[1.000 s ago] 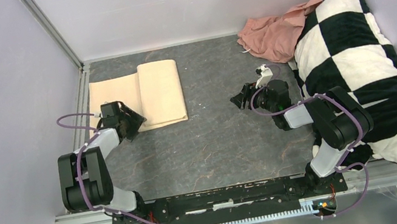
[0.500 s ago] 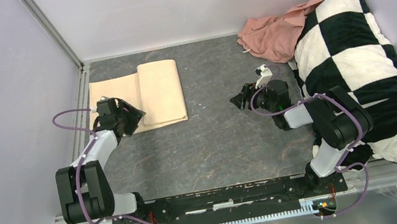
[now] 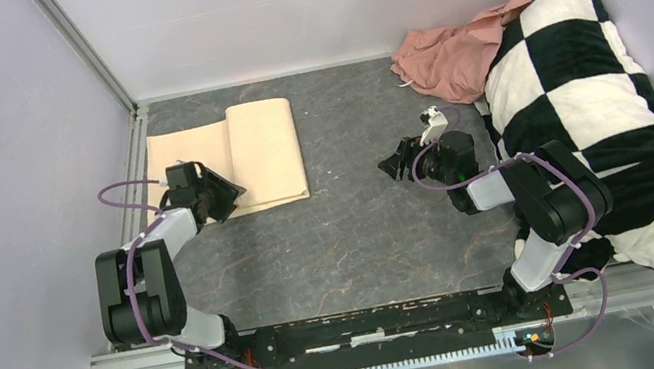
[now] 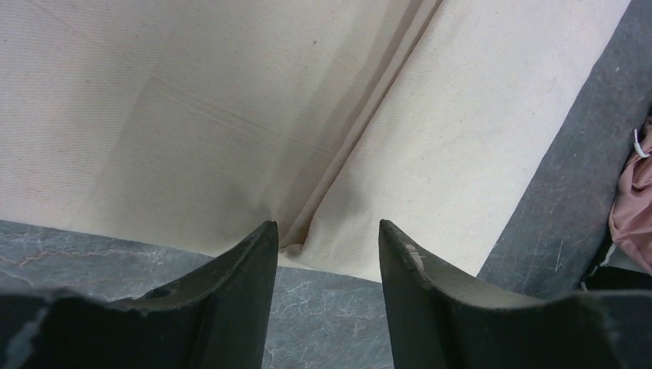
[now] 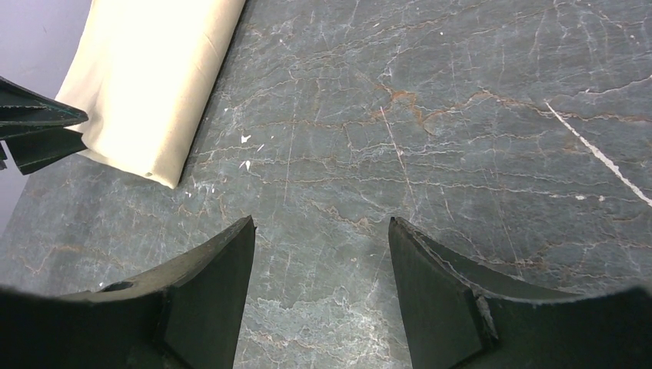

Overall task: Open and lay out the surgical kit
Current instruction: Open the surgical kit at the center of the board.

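Observation:
The surgical kit [image 3: 237, 155] is a beige cloth wrap lying folded flat at the table's far left, with a thicker folded band along its right side. My left gripper [image 3: 225, 194] sits at the wrap's near edge. In the left wrist view its jaws [image 4: 327, 231] stand open, and the end of the fold seam [image 4: 296, 234] lies just beyond and between the fingertips, with no cloth pinched. My right gripper [image 3: 393, 165] hovers open over bare table at mid-right [image 5: 321, 223]. The wrap [image 5: 146, 92] shows at the upper left of the right wrist view.
A crumpled pink cloth [image 3: 451, 46] lies at the back right. A large black-and-white checkered blanket [image 3: 592, 97] fills the right side beside my right arm. Walls and a metal rail [image 3: 132, 168] border the wrap's left edge. The dark marbled tabletop [image 3: 352, 231] lies between the arms.
My left gripper has shifted slightly right along the wrap's near edge and its jaws have narrowed. The right arm has not moved.

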Robot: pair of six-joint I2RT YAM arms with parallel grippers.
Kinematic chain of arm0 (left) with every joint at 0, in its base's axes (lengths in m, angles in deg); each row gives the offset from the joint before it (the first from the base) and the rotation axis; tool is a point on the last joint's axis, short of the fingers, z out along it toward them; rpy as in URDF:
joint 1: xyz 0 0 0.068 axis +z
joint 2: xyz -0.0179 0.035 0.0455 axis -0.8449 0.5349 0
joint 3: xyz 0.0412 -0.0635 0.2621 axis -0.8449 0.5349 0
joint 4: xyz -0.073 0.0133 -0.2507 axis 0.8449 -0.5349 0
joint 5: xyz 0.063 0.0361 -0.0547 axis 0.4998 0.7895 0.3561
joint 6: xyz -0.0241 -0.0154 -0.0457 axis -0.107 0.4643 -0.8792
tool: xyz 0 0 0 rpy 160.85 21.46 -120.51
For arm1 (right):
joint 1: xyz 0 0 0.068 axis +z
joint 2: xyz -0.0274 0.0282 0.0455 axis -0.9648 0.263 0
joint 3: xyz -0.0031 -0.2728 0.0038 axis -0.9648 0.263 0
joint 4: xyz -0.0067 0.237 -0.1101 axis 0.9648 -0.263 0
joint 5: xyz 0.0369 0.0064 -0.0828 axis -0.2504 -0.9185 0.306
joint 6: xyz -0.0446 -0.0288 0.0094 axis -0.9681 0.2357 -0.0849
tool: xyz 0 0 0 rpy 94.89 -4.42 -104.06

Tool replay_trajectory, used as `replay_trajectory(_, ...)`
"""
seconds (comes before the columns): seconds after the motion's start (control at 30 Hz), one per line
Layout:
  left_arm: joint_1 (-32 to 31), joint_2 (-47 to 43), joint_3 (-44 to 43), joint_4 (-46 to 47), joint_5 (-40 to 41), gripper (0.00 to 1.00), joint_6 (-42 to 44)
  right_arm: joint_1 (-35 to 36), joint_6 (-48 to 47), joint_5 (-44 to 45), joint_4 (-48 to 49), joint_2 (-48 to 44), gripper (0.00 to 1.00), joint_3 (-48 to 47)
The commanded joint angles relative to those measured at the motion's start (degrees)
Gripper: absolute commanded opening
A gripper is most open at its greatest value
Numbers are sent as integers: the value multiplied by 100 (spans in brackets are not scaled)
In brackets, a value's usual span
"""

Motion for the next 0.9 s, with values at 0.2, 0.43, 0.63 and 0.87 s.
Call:
replay_trajectory(0.2,-8,247,-35,418,-401,58,-208,23,48,-158,318,35,70,-166)
replay_trajectory(0.43,-18,273,-92,392,-415,59,-190,25,56,-167,318,26,70,-164)
replay_trajectory(0.63,-98,246,-350,274,-743,31,-127,27,55,-153,326,26,70,-159)
replay_trajectory(0.87,-807,236,-1211,-230,-753,5,-24,20,39,-112,300,4,70,-143)
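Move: The left hand's open fingers are nearly at the loose near corner of the kit's folded-over flap: the corner is about 1 cm left of the hand point, about 1 cm back and 2 cm below. The folded stack's middle lies some 7 cm ahead and 7 cm right, the opened left panel's middle 5 cm ahead and 9 cm left, both about 3 cm below. From the right hand, the corner is roughly 30 cm left, 2 cm back and 4 cm below. Ease the left gripper down and to the right by less than a centimetre over the flap's near corner, then close the half-open fingers almost fully to pinch the cloth. As they shut, pull the corner up and to the right, about 3 cm each way and slightly forward, turning the wrist some 5 degrees clockwise. ##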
